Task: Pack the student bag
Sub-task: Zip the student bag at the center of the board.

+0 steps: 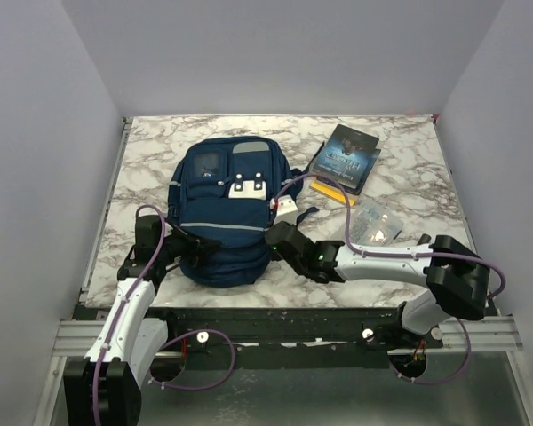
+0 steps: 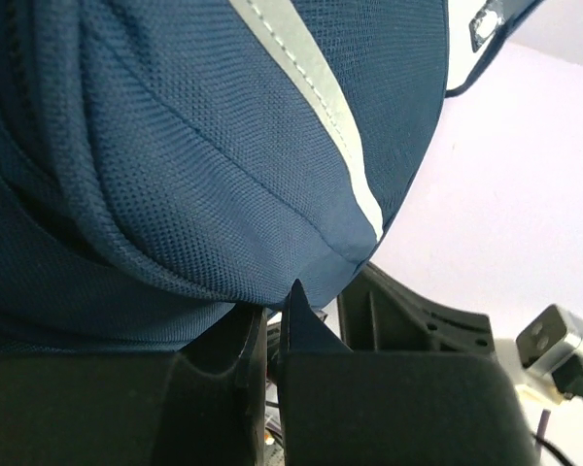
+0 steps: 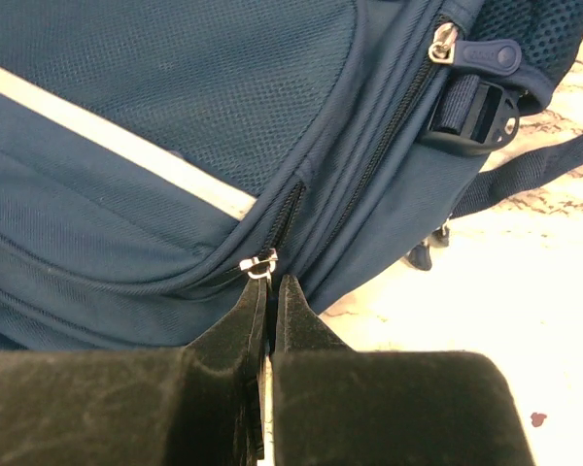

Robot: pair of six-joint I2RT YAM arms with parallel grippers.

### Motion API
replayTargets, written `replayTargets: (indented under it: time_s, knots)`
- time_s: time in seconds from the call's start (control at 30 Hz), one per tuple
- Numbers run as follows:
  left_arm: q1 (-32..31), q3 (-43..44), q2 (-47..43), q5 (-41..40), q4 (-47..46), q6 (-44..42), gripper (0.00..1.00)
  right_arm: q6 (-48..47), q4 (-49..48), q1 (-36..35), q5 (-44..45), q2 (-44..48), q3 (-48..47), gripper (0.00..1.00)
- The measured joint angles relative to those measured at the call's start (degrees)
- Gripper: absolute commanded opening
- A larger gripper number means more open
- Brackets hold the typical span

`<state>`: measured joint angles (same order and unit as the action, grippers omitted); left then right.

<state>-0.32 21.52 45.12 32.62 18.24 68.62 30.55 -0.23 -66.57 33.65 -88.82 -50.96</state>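
The student bag (image 1: pixel 224 209) is a navy backpack with grey stripes and white clips, lying flat mid-table. My left gripper (image 1: pixel 186 246) is at its lower left side. In the left wrist view the jaws (image 2: pixel 277 309) are closed on a fold of the bag's blue fabric (image 2: pixel 175 175) at a seam. My right gripper (image 1: pixel 276 234) is at the bag's lower right side. In the right wrist view it (image 3: pixel 272 283) is shut on a zipper pull whose metal ring (image 3: pixel 258 264) shows just past the tips, at the end of a curved zipper on the bag (image 3: pixel 175 107).
A dark book (image 1: pixel 347 157) lies at the back right on a yellow item (image 1: pixel 330 191). A clear plastic pouch (image 1: pixel 374 223) lies beside my right arm. A second zipper pull and a buckle (image 3: pixel 478 97) are on the bag's side. Grey walls enclose the table.
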Motion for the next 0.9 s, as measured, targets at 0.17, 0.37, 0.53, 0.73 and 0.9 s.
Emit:
replayTargets:
  time_s: [0.17,0.37,0.53,0.73,0.9]
  knots:
    - [0.0,0.0,-1.4,0.2,-1.5,-0.8,0.0,-2.3,-0.6,4.2,-6.1,2.0,0.0,0.01]
    - [0.0,-0.3,-3.6,0.1,-2.3,-0.8,0.0,-5.7,0.0,7.1,-10.1,1.9,-2.0,0.01]
    - [0.1,-0.1,-3.8,0.0,-2.8,-1.6,0.0,-7.3,2.1,8.9,-11.9,0.2,-4.9,0.01]
    - [0.1,0.4,-3.9,-0.4,-2.0,-2.7,0.0,-9.9,2.5,9.1,-12.8,0.0,-5.0,0.03]
    - [0.2,0.4,-4.5,-0.3,-1.9,-2.7,0.0,-9.9,3.8,10.3,-13.0,-0.2,-5.8,0.39]
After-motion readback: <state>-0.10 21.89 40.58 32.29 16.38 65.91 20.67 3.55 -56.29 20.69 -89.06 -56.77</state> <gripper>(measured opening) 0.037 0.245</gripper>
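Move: My right fingers already pinch the zip pull at the student bag's near right side. The second slider, up that side seam, lies about 12 cm ahead and 2 cm to the right, slightly lower. The white tag is some 14 cm ahead and 7 cm left, and the loose side strap about 8 cm ahead and 11 cm right, on the table. From my left hand, shut on the bag's near edge, the second slider is roughly 14 cm ahead and 18 cm right. I draw the zip pull forward along the bag's right side towards the second slider, about 4 cm and rising some 2 cm. I then hold there briefly before my right fingers part around the pull, easing slightly farther forward. My left hand keeps its pinch on the near edge, lifting about 2 cm and tipping up slightly. ##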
